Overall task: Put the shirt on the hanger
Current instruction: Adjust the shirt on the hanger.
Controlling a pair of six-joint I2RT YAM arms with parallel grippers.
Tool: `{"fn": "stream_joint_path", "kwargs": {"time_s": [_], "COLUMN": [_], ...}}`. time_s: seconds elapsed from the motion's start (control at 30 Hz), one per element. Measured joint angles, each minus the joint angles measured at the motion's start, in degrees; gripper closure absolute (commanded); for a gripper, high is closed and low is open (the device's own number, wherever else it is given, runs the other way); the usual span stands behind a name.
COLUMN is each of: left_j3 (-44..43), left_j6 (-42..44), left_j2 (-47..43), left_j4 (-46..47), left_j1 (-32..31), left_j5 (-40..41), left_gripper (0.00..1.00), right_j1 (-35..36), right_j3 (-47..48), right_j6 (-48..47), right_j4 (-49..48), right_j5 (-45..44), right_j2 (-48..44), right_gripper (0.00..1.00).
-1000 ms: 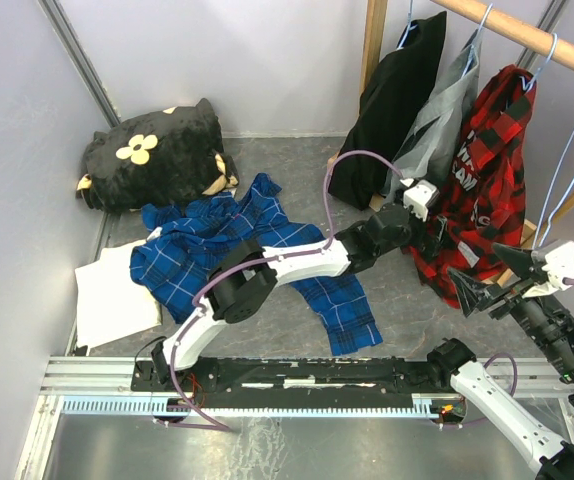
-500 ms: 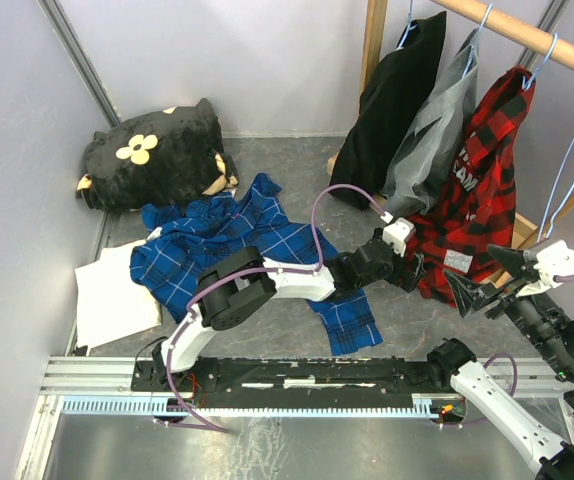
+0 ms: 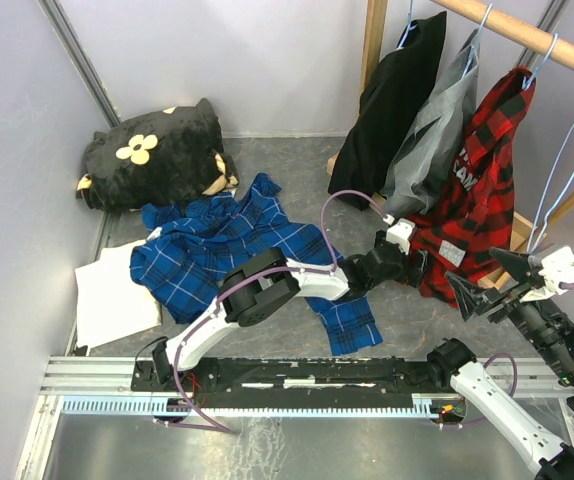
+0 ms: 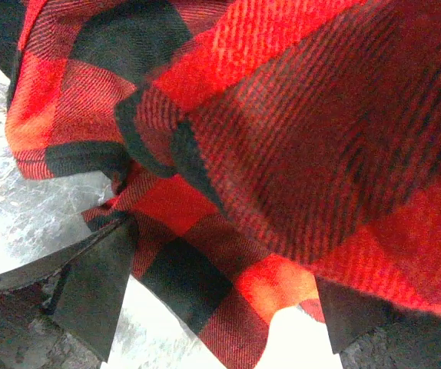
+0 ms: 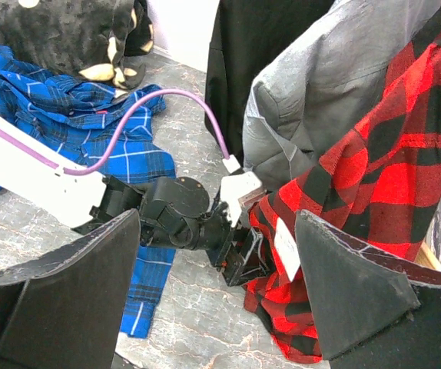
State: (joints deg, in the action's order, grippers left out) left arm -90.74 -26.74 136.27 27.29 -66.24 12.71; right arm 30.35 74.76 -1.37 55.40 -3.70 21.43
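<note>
The red-and-black plaid shirt (image 3: 482,180) hangs at the right from a light-blue hanger, of which only the hook (image 3: 547,50) shows over the wooden rail. My left gripper (image 3: 417,264) sits at the shirt's lower left hem, near the floor. In the left wrist view its jaws (image 4: 224,261) stand wide open, and a fold of the shirt (image 4: 282,115) droops between the fingers (image 4: 90,284). My right gripper (image 3: 479,293) hovers open just right of the hem, empty. The right wrist view shows the left gripper (image 5: 259,254) and the shirt (image 5: 374,169) between the right gripper's (image 5: 217,215) spread fingers.
A black garment (image 3: 392,100) and a grey one (image 3: 437,120) hang on the same rail (image 3: 507,25), left of the shirt. Empty blue hangers (image 3: 570,160) hang at far right. A blue plaid shirt (image 3: 237,250), a black flowered cushion (image 3: 157,150) and white paper (image 3: 117,295) lie on the floor.
My left arm has dropped from the middle of the shirt down to its lower hem, and the cloth has settled back. The right gripper has barely shifted.
</note>
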Motion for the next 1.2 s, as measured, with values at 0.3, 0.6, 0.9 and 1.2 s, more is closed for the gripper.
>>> {"fn": "stream_joint_path", "kwargs": {"time_s": [0.3,0.6,0.9,1.2], "left_j3": [-12.8,-24.0,-26.6,-27.2], "left_j6": [-2.8,-5.8,-9.7,-10.1], "left_j2": [8.2,15.0,17.0,17.0], "left_j4": [-2.4,-4.5,-5.4,-6.2], "left_j1": [1.6,2.6,5.2,5.7], "left_j5": [-0.1,-3.8,-10.4,-12.9], "left_gripper": [0.02,0.26,0.92,0.97], "right_j1": [0.0,0.0,0.0,0.0], "right_j3": [0.0,0.0,0.0,-0.2], "right_j6": [0.0,-0.3,-1.2,-1.6], "right_j4": [0.0,1.1,2.4,2.3], "right_j5": [0.1,0.0,0.0,-0.2], "right_j2": [-0.2,-0.2,-0.2,-0.2], "right_gripper": [0.11,0.11,0.11,0.11]}}
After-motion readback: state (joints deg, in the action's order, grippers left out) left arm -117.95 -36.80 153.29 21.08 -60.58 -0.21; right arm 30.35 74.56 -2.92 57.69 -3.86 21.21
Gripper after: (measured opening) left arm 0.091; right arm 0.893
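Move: The red shirt's lower edge lies about 4 cm ahead and 7 cm right of the left hand, nearly level with it. The grey garment's lower end hangs some 17 cm ahead and 2 cm left, about 10 cm higher; the blue sleeve lies 10 cm back and 17 cm left, on the table. From the right hand, the shirt's lower edge is roughly 19 cm straight ahead and 34 cm below. The left hand slides about 5 cm forward and 5 right, low, and pinches the red shirt's lower edge. ##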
